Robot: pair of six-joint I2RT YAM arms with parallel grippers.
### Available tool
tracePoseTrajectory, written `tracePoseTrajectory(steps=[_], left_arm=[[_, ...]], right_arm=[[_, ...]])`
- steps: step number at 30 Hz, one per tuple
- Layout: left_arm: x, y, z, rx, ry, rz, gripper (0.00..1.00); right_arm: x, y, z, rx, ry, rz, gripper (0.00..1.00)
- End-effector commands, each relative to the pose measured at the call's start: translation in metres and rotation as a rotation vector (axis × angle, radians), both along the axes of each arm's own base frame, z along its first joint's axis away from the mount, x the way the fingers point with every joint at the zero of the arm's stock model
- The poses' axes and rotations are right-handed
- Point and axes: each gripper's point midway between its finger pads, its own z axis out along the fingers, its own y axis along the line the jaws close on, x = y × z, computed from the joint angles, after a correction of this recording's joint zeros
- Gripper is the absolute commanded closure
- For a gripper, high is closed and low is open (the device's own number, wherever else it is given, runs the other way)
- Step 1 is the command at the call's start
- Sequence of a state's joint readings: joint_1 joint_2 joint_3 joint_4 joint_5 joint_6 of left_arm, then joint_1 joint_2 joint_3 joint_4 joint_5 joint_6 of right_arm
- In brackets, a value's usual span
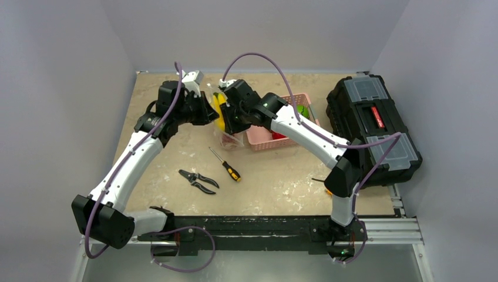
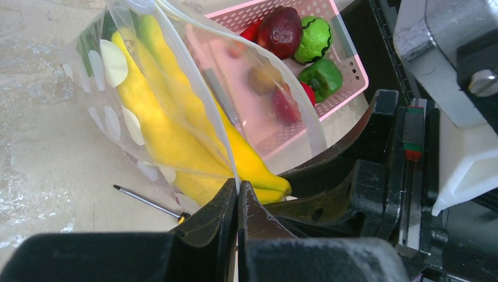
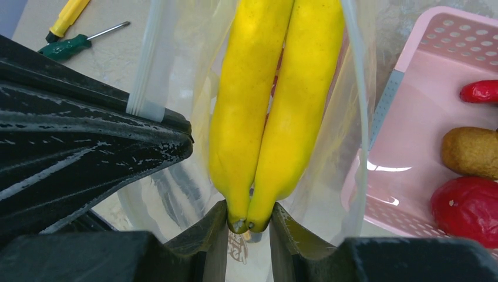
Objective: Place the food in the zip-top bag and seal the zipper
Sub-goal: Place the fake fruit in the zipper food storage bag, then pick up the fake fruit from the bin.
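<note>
The clear dotted zip-top bag point(image 2: 111, 120) hangs open above the table, next to the pink basket point(image 2: 351, 57). My left gripper point(image 2: 238, 191) is shut on the bag's mouth edge, on the whitish zipper strip point(image 2: 197, 88). My right gripper point(image 3: 248, 220) is shut on the stem ends of two yellow banana-shaped food pieces point(image 3: 276, 100), whose bodies reach down inside the bag's open mouth. The zipper strip point(image 3: 148, 70) also shows in the right wrist view. In the top view both grippers meet over the bag point(image 1: 228, 136). A dark purple piece point(image 2: 281, 30), green peppers point(image 2: 320, 76) and red pieces point(image 3: 467, 208) lie in the basket.
Pliers point(image 1: 198, 181) and a yellow-handled screwdriver point(image 1: 226, 164) lie on the table in front of the bag. A black toolbox point(image 1: 373, 126) stands at the right. More screwdrivers point(image 3: 64, 47) lie beyond the bag. A brown piece point(image 3: 473, 151) is in the basket.
</note>
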State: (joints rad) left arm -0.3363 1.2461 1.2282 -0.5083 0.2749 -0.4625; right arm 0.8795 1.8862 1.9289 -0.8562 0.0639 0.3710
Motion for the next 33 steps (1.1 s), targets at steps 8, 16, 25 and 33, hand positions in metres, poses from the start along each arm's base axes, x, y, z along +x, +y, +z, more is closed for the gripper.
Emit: tracePoseTrajectory(steps=[8,16,25,33], left_arm=[[0.009,0.003,0.015,-0.049,-0.028,0.034,1.00],[0.015,0.009,0.007,-0.070,0.020,0.062,1.00],[0.018,0.010,-0.001,-0.066,0.065,0.071,1.00],[0.018,0.010,-0.003,-0.063,0.076,0.069,1.00]], right_arm=[[0.010,0.011,0.029,0.055,-0.089,0.031,0.41],[-0.002,0.000,0.070,0.145,-0.141,0.034,0.34],[0.023,-0.072,0.107,0.229,-0.289,-0.182,0.41],[0.055,-0.170,0.056,0.150,-0.322,-0.439,0.34]])
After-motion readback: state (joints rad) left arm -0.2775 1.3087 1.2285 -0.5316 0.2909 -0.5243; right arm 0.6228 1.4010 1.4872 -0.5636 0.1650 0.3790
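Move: The right hand holds the two bananas by their stem ends in the open bag's mouth; the bag's middle is about 3 cm ahead, 1 cm left and 10 cm below. The basket sits about 19 cm right, 2 cm ahead and 19 cm down, the screwdriver roughly 14 cm back, 2 cm left and 21 cm down. From the left hand, already pinching the rim, the bag's middle is about 3 cm ahead, 1 cm right, 12 cm below. Right opens off the bananas, rises, swings some 15 cm right over the basket; left lowers its held rim slightly. ##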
